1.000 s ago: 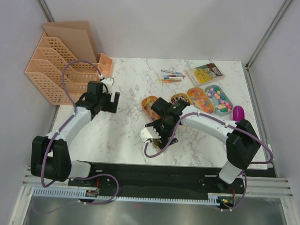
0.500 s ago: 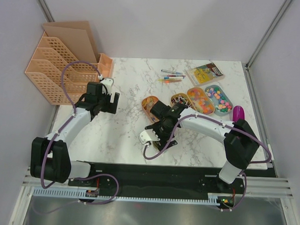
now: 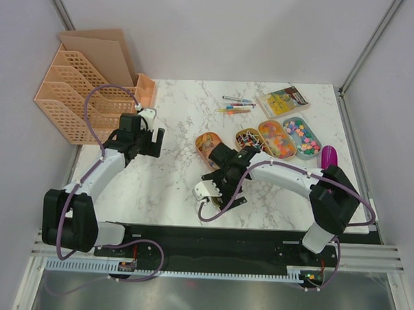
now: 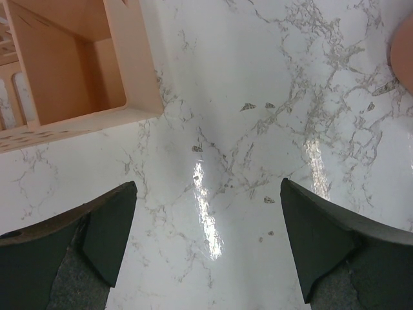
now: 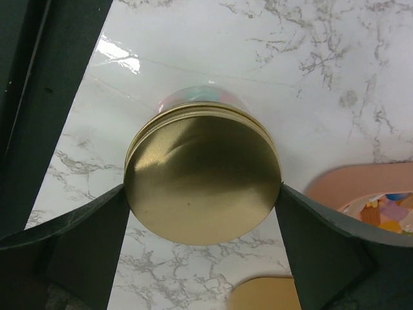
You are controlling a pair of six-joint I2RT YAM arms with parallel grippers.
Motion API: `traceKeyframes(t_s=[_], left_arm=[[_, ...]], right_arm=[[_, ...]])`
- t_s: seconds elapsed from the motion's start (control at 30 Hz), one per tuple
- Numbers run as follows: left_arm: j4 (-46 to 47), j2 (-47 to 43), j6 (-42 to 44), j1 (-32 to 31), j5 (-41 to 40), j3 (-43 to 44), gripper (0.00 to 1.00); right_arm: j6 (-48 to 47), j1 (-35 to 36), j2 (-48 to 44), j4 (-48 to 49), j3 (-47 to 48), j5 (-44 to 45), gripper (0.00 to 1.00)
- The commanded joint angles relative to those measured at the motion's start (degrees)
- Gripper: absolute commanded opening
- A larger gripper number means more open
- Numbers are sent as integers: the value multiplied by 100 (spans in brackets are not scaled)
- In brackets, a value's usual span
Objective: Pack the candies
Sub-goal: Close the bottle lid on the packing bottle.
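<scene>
Four oval trays of candies lie in a row: yellow-orange gummies [image 3: 207, 144], dark and white wrapped ones [image 3: 247, 137], orange mixed bits [image 3: 276, 137] and pastel pieces [image 3: 302, 136]. My right gripper [image 3: 210, 187] is open around a small clear jar with a round gold lid [image 5: 201, 188]; the fingers are on both sides of the lid, and pastel colour shows through the jar. The jar sits on the marble, just in front of the gummy tray. My left gripper [image 3: 151, 140] is open and empty over bare marble [image 4: 208, 187], left of the trays.
An orange file organiser [image 3: 79, 94] stands at the back left, with its corner in the left wrist view [image 4: 77, 71]. Coloured pens [image 3: 236, 105] and a yellow packet [image 3: 283, 101] lie behind the trays. A purple scoop [image 3: 328, 155] lies at the right. A second gold shape [image 5: 261, 294] lies below the jar.
My right gripper has shifted slightly toward the near edge, uncovering more of the second tray. The left arm has barely moved.
</scene>
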Motion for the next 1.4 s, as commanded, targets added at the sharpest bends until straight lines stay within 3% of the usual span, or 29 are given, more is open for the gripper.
traceKeyframes(t_s=[0.0,0.57,0.6,0.67,0.7,0.73,0.77,0.8,0.87,0.9,0.93,1.37], left_arm=[[220,-137,-64,27,75,-10,100],[229,-146,-90,27,251,183,100],[220,-163,-99,27,321,183,100],[212,-172,-143,27,418,131,98],[212,-172,-169,19,601,26,93],[220,-198,-178,19,707,-36,89],[247,-207,-204,19,830,-202,76],[264,-259,-205,19,1136,-282,69],[317,-330,-222,10,1410,-431,54],[352,-356,-231,10,1533,-562,39],[352,-426,-240,10,1665,-599,36],[414,-541,-222,10,1526,-678,36]], right_arm=[[132,13,-408,221,-266,170,98],[765,-259,-1735,249,-1049,848,96],[756,-303,-1936,196,-1032,682,91],[721,-321,-2061,126,-927,480,65],[773,-312,-2061,125,-865,270,33],[800,-286,-2044,160,-786,224,21],[826,-234,-1992,282,-760,241,10],[879,-181,-1948,362,-751,258,1],[870,-93,-1738,407,-672,206,0],[844,-58,-1632,363,-637,197,0],[809,47,-1518,302,-567,197,0],[976,426,-725,416,-900,284,0]])
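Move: Between the right hand's already wide-open fingers sits the gold lid, its middle about 1 cm below the hand point, on the packing bottle, whose middle is roughly 5 cm lower still. The nearer candy tray lies some 13 cm ahead of the lid and 4 cm left; the tray of wrapped sticks is about 16 cm ahead and 10 cm right. From the left hand, the lid is about 17 cm back, 24 cm right and 5 cm below. Sliding about 5 cm right and then rising as much, the right hand clears the lid's rim and shuts its fingers, then comes back left, down and slightly back until the closed tips rest on the lid's top, behind its centre. The left hand eases back, right and a little down towards the bottle, its fingers narrowing to a small gap. ##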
